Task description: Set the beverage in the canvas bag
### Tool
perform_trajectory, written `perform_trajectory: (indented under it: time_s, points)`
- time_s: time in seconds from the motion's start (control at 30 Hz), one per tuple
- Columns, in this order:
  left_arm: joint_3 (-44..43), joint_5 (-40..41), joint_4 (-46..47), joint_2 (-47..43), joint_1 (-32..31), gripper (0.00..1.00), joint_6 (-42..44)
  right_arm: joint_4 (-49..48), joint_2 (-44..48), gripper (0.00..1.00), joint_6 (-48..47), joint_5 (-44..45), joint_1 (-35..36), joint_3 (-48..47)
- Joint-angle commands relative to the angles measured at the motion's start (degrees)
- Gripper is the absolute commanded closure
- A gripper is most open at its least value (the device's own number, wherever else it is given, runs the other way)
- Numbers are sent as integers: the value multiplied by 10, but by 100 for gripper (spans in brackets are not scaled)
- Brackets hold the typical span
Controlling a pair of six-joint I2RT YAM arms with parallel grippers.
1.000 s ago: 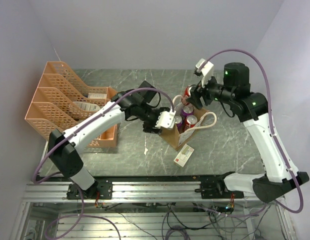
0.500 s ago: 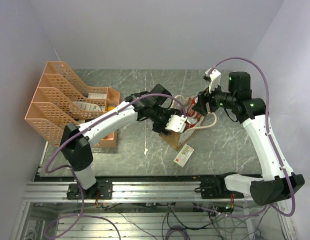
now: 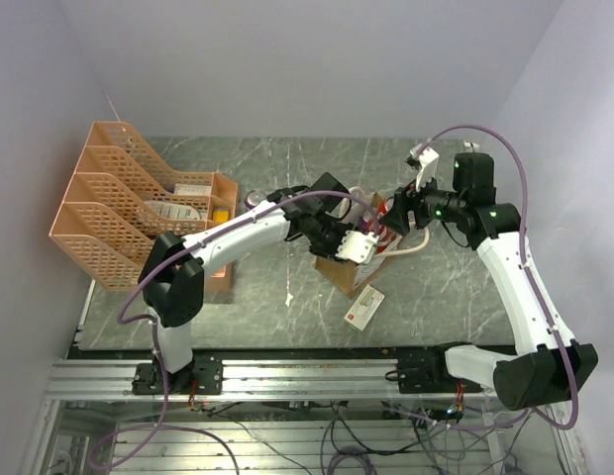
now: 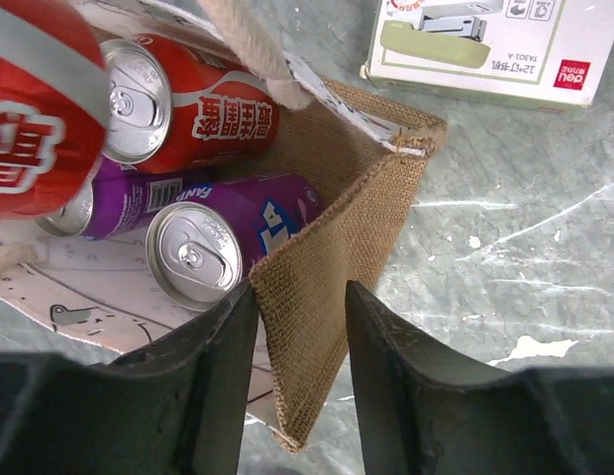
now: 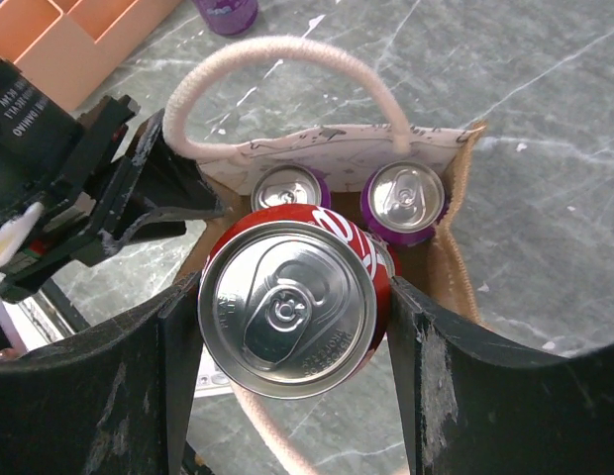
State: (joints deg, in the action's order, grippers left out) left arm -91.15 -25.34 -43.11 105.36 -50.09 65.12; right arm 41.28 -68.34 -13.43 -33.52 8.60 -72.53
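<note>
The canvas bag (image 3: 345, 269) stands open mid-table, tan burlap with cream loop handles (image 5: 277, 54). My left gripper (image 4: 299, 297) has its jaws on either side of the bag's corner wall (image 4: 317, 327), and the fabric fills the gap at the tips. It also shows in the right wrist view (image 5: 153, 193). My right gripper (image 5: 287, 317) is shut on a red cola can (image 5: 287, 307), held upright just above the bag's opening. Inside the bag lie another red can (image 4: 203, 109) and two purple cans (image 5: 406, 203) (image 4: 238, 237).
A white boxed stapler (image 3: 363, 307) lies just in front of the bag. An orange mesh rack (image 3: 129, 208) stands at the left. A purple can (image 3: 255, 201) stands on the table behind the left arm. Grey marble table (image 3: 465, 287).
My left gripper moved right onto the bag's near corner. My right gripper lowered the red can from behind the bag down over its opening.
</note>
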Motion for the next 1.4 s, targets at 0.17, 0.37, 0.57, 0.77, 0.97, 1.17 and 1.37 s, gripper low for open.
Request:
perform_trajectory:
  time_s: [0.17,0.37,0.57,0.77,0.97,1.17,1.37]
  points:
    - [33,-32,-27,-31,-18,73,51,-85,4,100,13,-109,-7,30]
    - [56,-30,-32,-40,-21,86,99,-94,-15,100,21,-166,-6,41]
    - [89,-33,-14,-53,-22,92,121,-95,-24,100,22,-195,1,57]
    - [118,-44,-5,-61,-24,93,145,-91,-34,100,0,-192,11,75]
    - [110,-41,-22,-60,-23,93,152,-89,-51,100,-18,-159,34,88]
    - [101,-30,-31,-67,-24,93,156,-54,-68,100,-62,-139,51,90]
    - [83,-6,-46,-67,-24,93,159,13,-91,100,-147,-167,51,82]
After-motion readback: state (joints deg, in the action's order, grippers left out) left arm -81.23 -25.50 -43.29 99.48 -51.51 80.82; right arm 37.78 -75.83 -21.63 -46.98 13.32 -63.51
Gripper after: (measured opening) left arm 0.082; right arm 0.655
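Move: The edge of the bag's burlap side panel runs right between my left hand's open fingers. My right hand grips a Coke can; the free slot in the bag lies about 6 cm to its left, 5 cm back and 18 cm below. From my left hand, the purple can beside that slot is some 4 cm ahead, 4 cm right and 8 cm down, and the white box 10 cm back, 7 cm right. The bagged Coke is almost straight below my right hand. I shut my left fingers on the burlap edge, pinching it, and draw it outward, about 3 cm back and 2 cm left and slightly down, turning some 15 degrees clockwise. Meanwhile my right hand keeps its grip on the Coke can and lowers it about 7 cm, easing 5 cm left and a little back towards the free slot, turning some 20 degrees counter-clockwise. ##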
